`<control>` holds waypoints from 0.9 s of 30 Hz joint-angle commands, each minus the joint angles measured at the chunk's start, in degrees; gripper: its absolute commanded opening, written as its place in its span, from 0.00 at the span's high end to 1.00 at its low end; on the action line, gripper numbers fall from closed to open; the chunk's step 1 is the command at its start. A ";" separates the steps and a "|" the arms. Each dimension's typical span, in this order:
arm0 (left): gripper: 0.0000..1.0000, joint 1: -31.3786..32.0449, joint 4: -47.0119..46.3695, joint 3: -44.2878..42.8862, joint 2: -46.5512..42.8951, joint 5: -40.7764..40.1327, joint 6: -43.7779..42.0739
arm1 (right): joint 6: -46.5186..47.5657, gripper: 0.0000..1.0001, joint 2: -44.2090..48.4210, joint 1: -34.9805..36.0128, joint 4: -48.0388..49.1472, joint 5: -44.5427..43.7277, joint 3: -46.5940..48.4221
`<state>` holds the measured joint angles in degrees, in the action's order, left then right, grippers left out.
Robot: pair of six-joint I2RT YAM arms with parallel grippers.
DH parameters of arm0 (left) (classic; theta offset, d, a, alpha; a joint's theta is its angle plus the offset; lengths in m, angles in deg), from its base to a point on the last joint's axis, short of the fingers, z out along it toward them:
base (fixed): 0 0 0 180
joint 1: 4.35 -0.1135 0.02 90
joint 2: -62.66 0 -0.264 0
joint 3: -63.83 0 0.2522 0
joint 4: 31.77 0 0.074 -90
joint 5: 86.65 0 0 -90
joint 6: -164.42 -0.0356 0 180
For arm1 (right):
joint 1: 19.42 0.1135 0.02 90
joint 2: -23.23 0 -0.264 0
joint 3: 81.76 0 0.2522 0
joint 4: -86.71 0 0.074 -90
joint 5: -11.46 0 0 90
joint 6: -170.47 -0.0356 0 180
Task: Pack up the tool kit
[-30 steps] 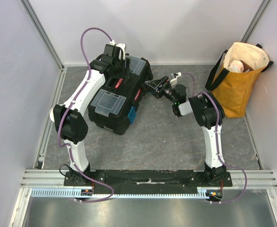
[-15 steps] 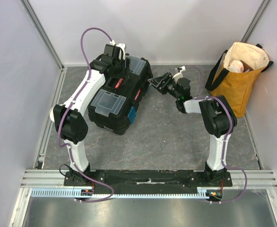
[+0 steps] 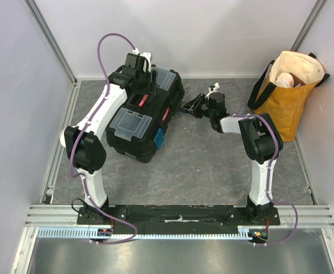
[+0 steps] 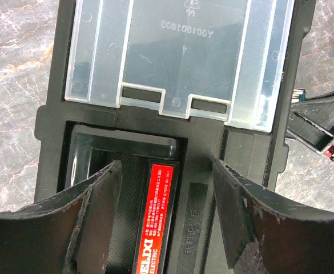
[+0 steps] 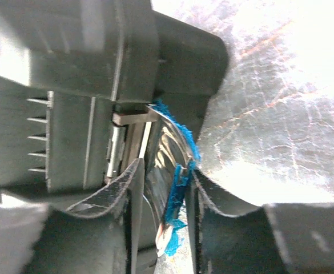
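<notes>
The black toolbox lies closed on the grey floor at the left. My left gripper hovers over its top, open, its fingers straddling the red handle panel without touching it. A clear compartment lid lies just beyond. My right gripper reaches to the box's far right end. In the right wrist view the right gripper is shut on a blue side latch, which fills the gap between its fingers beside the box wall. No loose hand tools are in view.
A mustard-yellow tote bag stands at the back right with something pale inside. A second blue latch shows on the box's near end. White walls and metal rails close in the floor on all sides.
The right gripper dipped and turned at the toolbox's end and its jaws narrowed from wide open onto the blue latch. The left arm stayed still.
</notes>
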<state>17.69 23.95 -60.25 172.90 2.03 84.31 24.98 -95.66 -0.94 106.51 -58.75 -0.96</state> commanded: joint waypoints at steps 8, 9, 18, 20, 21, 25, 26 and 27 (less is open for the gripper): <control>0.28 2.13 6.12 -1.12 2.79 5.89 -0.75 | 9.95 0.83 7.79 -0.11 -20.18 -10.90 6.95; 0.28 2.13 6.12 -1.12 2.97 5.98 -0.66 | 10.74 0.84 8.23 -0.02 -21.94 -11.70 7.83; 0.29 2.21 6.03 -1.21 3.85 6.95 -0.22 | 14.52 0.86 8.50 1.03 -35.30 -17.15 18.20; 0.29 2.13 6.12 -1.30 3.85 6.95 -0.14 | 15.05 0.87 8.41 1.64 -36.98 -17.50 20.31; 0.29 2.13 6.03 -1.30 3.85 6.86 -0.13 | 15.32 0.86 8.15 1.82 -37.95 -17.51 21.71; 0.29 2.13 6.03 -1.56 4.11 6.86 -0.13 | 16.46 0.87 6.66 2.52 -42.08 -17.94 26.90; 0.29 2.13 6.03 -1.56 4.20 6.77 -0.13 | 16.63 0.86 6.31 2.70 -43.04 -18.21 28.04; 0.29 2.13 6.03 -1.56 4.20 6.77 -0.22 | 16.81 0.87 6.13 2.96 -44.10 -18.56 29.27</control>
<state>17.69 25.26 -61.74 173.75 2.38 84.29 37.36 -90.29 1.56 59.27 -74.59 20.03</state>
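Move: The far blue-taped latch on the tool box's right side sits in the gap of the right hand's half-open fingers, its middle about 2 cm left and 1 cm ahead, level with them. The near latch is some 9 cm left and 10 cm back, a little above; the box's front label lies 6 cm left, 3 cm back and 4 cm up. From the left hand, the far latch is about 12 cm right, 2 cm back and 12 cm lower. Dipping about 1 cm as the fingers close from half open, the right hand pinches the far latch by its blue-taped end, then draws it right, away from the box side, by about 3 cm, and climbs some 4 cm from the dip. Meanwhile the wrist rolls about 25 degrees, left side down, and tips 10 degrees downward. The left hand stays in place, open, at the lid by the handle recess. ##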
